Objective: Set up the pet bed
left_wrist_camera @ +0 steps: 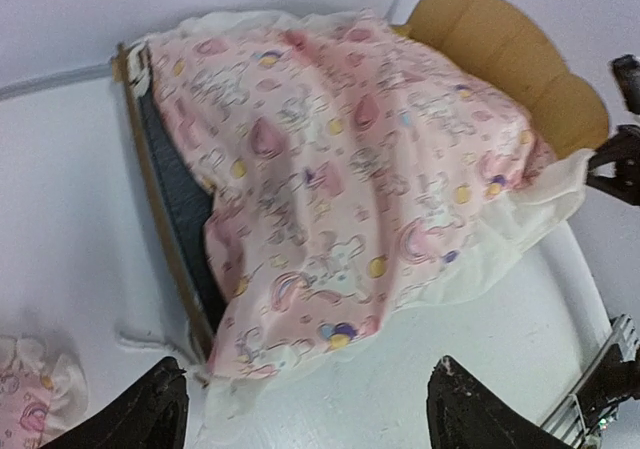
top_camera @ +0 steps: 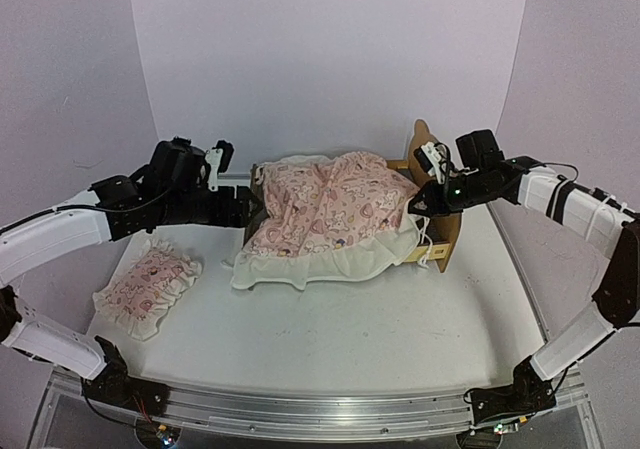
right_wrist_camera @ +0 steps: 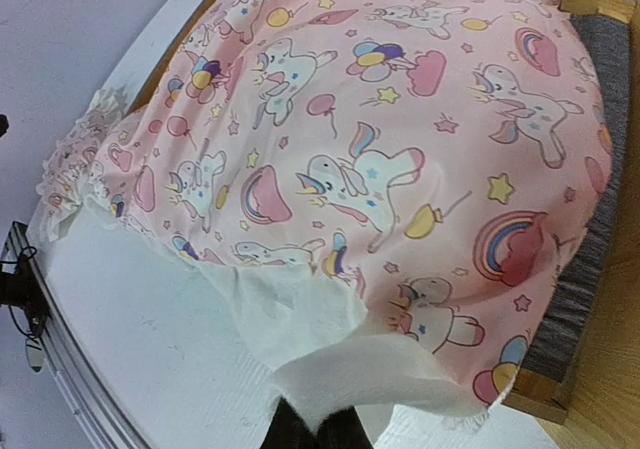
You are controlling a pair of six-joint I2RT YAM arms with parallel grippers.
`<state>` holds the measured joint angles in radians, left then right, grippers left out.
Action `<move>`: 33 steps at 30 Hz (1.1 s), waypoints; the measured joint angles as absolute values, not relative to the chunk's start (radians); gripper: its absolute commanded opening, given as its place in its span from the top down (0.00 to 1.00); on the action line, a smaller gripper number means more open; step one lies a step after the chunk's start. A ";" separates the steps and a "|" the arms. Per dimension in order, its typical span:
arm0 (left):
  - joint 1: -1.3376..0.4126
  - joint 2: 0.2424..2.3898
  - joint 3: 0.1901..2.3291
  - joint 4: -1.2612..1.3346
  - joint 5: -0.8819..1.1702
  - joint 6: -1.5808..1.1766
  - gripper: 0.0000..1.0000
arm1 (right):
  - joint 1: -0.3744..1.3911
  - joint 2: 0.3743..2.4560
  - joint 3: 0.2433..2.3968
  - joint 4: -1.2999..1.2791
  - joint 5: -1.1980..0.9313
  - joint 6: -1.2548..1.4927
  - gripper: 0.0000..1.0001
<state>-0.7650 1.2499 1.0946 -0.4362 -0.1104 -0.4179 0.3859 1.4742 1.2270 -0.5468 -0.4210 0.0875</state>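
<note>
The pet bed stands at the table's middle, its wavy plywood headboard on the right. A pink patterned blanket with a white ruffle covers most of it and spills over the front rail. A strip of the dark grey mattress pad shows at the foot end and also along the head end. My left gripper hovers open at the foot end, nothing between its fingers. My right gripper is shut on the blanket's white ruffle near the headboard.
A small pink ruffled pillow lies on the table left of the bed, near my left arm. White walls close in the back and sides. The aluminium rail runs along the near edge.
</note>
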 measured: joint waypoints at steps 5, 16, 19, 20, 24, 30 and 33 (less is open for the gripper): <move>-0.890 1.311 1.132 -0.265 -0.106 -0.350 0.18 | 0.387 1.556 1.294 -0.556 -0.461 0.135 1.00; -1.046 1.821 1.267 0.295 0.016 -0.007 0.18 | 0.387 1.567 1.297 -0.564 -0.429 0.192 1.00; -1.047 1.977 1.392 0.359 0.025 0.004 0.18 | 0.387 1.567 1.296 -0.563 -0.432 0.204 1.00; -1.047 2.016 1.425 0.377 0.023 0.003 0.18 | 0.387 1.567 1.295 -0.562 -0.433 0.207 1.00; -1.048 2.123 1.519 0.434 0.020 -0.002 0.19 | 0.387 1.567 1.286 -0.560 -0.435 0.218 1.00; -1.049 2.216 1.604 0.513 0.030 -0.062 0.40 | 0.387 1.566 1.279 -0.550 -0.452 0.241 1.00; -1.049 2.245 1.631 0.535 0.015 -0.084 0.56 | 0.387 1.560 1.269 -0.543 -0.463 0.256 1.00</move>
<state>-1.0492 2.2448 1.6306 0.5350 0.0147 -0.0841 0.3866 1.5604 1.2690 -0.5426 -0.4633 0.2558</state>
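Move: The cover's white edge, still pinched in the right fingers, lies about 35 cm to the left hand's right, 5 cm ahead and 4 cm lower. The bed's foot end is some 10 cm ahead of the left hand, 2 cm left and 17 cm below. For the right hand, the white edge is level fore and aft, about 1 cm left and 1 cm below, with the headboard roughly 9 cm ahead, 6 cm right and 5 cm below. Sweeping right about 32 cm along the cover's near side, the left hand first rises and draws back a little, then comes down and forward to the white edge beside the right fingers. It swings some 30 degrees clockwise while its fingers tip up towards level; the wide jaws begin closing around the edge at the finish. The right hand keeps its pinch, settling slightly forward and down. ##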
